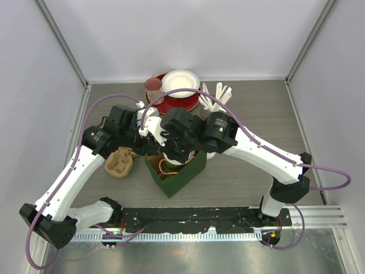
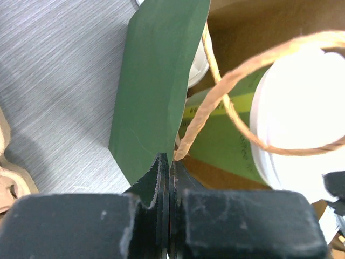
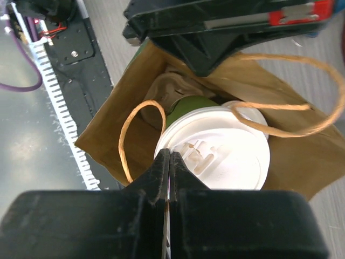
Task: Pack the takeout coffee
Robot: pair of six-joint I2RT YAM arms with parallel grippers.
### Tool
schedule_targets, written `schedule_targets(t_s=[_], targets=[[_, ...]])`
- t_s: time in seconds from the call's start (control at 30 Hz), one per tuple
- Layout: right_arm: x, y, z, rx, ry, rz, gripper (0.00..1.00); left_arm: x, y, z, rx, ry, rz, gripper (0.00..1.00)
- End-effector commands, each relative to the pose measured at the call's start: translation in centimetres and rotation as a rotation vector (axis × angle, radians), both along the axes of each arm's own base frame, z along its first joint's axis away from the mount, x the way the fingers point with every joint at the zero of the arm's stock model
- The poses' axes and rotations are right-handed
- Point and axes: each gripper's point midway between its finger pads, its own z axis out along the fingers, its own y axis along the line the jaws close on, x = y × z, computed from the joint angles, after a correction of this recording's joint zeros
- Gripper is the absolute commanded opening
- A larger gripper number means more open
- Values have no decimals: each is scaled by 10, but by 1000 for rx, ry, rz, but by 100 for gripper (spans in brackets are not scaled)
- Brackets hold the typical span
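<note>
A green paper bag (image 1: 183,176) with a brown inside and twine handles stands open mid-table. My left gripper (image 2: 169,161) is shut on the top edge of the bag's green wall (image 2: 156,81), right by a twine handle (image 2: 215,97). Partly inside the bag hangs a takeout coffee, a green cup (image 2: 226,135) with a white sip lid (image 3: 226,151). My right gripper (image 3: 169,156) is shut on the near rim of that lid. A second white lid (image 3: 249,115) shows behind it in the bag. In the top view both grippers are bunched over the bag's mouth and partly hide the cups.
A brown pulp cup carrier (image 1: 118,162) lies just left of the bag. At the back are red plates (image 1: 171,103) with a white bowl (image 1: 181,83), a pink cup (image 1: 153,87) and pale stirrers (image 1: 219,91). The arms' base rail (image 1: 188,220) runs along the near edge.
</note>
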Motion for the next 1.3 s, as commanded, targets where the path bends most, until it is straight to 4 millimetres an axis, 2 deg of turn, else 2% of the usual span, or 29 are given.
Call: schedule_targets(t_s=[0.0, 0.13, 0.3, 0.33, 0.53, 0.7, 0.8, 0.9, 0.97, 1.07, 1.17, 1.27], targets=[[-18, 20, 7, 82, 52, 97, 1, 2, -10, 17, -75, -23, 4, 0], [-22, 24, -1, 56, 61, 143, 1, 2, -11, 19, -81, -23, -2, 0], [-9, 32, -16, -6, 17, 154, 1, -1, -14, 18, -91, -15, -22, 0], [-7, 34, -12, 0, 7, 156, 1, -1, -13, 18, -87, -17, -22, 0], [5, 36, -43, -92, 31, 151, 1, -3, -13, 18, -88, -24, -38, 0], [4, 41, -56, -96, 43, 177, 1, -3, -12, 17, -86, -21, -30, 0], [-7, 47, -63, -69, 79, 239, 1, 0, -13, 17, -86, -18, -17, 0], [-27, 47, -57, -12, 113, 326, 1, 5, -11, 16, -74, -27, 4, 0], [-40, 39, -56, 8, 144, 378, 1, 7, -9, 16, -63, -37, 17, 0], [-50, 25, -64, -29, 196, 380, 1, 7, -9, 17, -60, -49, 11, 0], [-51, 18, -76, -66, 218, 363, 1, 5, -10, 19, -70, -48, -6, 0], [-50, 23, -80, -56, 204, 374, 1, 1, -15, 20, -97, -32, -32, 0]])
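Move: The takeout coffee cup leans in the paper bag's mouth, its middle some 3 cm ahead of the shut right fingers, 2 cm to their left and 6 cm below. Another lidded cup stands lower in the bag, about 7 cm ahead, 1 cm left and 16 cm below those fingers; the cup holder is roughly 23 cm left, level and 27 cm below. From the left hand the leaning cup lies about 11 cm right, 2 cm back and 2 cm lower. The leaning cup's lid is worked downward by the shut tips of the right hand, which edges left and back a little, sinks about 5 cm while easing forward, then goes back and down along the bag's near side, some 10 cm lower in all and turned roughly 20 degrees counter-clockwise. The left fingers keep their pinch on the bag's rim by the handle, steadying it almost in place. ##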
